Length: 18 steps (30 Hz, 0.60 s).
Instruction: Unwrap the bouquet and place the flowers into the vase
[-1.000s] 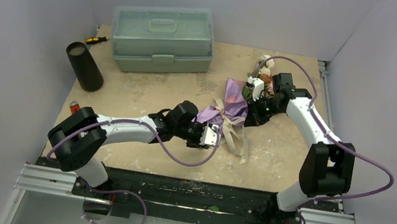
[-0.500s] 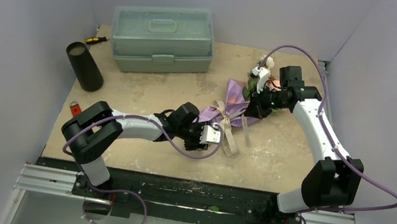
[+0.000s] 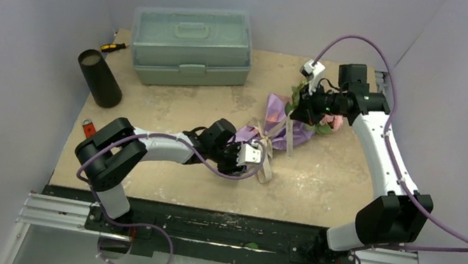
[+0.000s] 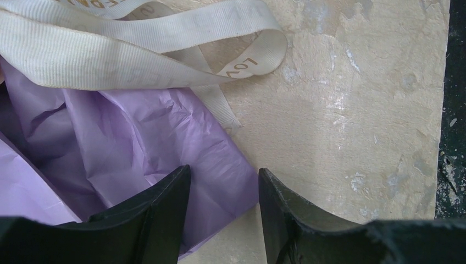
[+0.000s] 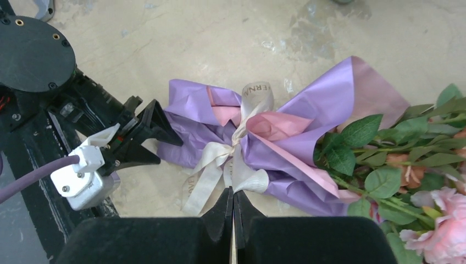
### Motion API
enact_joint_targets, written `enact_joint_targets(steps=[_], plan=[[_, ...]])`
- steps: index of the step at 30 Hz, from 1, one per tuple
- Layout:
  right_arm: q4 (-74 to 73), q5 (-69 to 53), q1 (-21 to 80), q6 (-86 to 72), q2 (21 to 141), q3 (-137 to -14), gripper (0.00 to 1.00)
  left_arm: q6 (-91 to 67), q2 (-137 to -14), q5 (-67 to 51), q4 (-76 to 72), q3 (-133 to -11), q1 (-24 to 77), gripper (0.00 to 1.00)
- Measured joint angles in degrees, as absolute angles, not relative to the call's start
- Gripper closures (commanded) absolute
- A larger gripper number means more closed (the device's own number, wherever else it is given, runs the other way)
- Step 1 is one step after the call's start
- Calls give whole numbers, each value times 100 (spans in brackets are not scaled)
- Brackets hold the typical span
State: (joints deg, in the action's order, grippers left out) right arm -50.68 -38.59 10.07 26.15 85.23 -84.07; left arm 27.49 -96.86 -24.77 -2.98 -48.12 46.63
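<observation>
The bouquet [image 3: 283,120] lies on the table in purple and pink paper [image 5: 286,132], tied with a beige ribbon [image 5: 220,154]. Its flowers [image 5: 417,181], pink roses with green leaves, stick out at the right end. My right gripper [image 5: 233,193] is shut on one strand of the ribbon, just above the bow [image 3: 293,112]. At the paper's tail end my left gripper [image 4: 222,173] stands open, a corner of purple paper [image 4: 165,143] lying between its fingers unclamped. The black vase [image 3: 99,77] stands upright at the far left.
A pale green toolbox [image 3: 192,44] sits at the back, a yellow-handled screwdriver [image 3: 113,47] to its left. A small red object [image 3: 86,126] lies near the left arm. Grey walls close in the table on three sides.
My right gripper has lifted and moved slightly toward the back of the table with the ribbon, drawing its strands taut. The left gripper has shifted toward the paper's tail and its jaws have widened.
</observation>
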Motion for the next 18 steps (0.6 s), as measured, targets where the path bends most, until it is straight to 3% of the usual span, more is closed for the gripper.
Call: enact_joint_targets(steps=[18], plan=[[-4799, -4211, 506, 1723, 8554, -9894, 100, 2510, -9699, -2484, -318, -4812, 4600, 53]])
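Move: The ribbon's knot, from which the already pinched strand runs up to the right hand, lies about 8 cm to that hand's left, 2 cm ahead and 18 cm below. The flowers are some 15 cm ahead of the right hand, 6 cm to its right and 18 cm down; the wrapper's tail is 8 cm back, 14 cm left and 21 cm down. That tail sits right at the left hand's fingertips, about 1 cm below, with the knot some 11 cm ahead, 7 cm right and 1 cm up. The ribbon strand, still pinched in the right hand's shut fingers, is drawn steadily up and away from the knot, about 10 cm higher and a little forward (some 3 cm), the fingers tipping upward by about 15 degrees. The left hand stays low with its half-open fingers astride the wrapper's tail. ##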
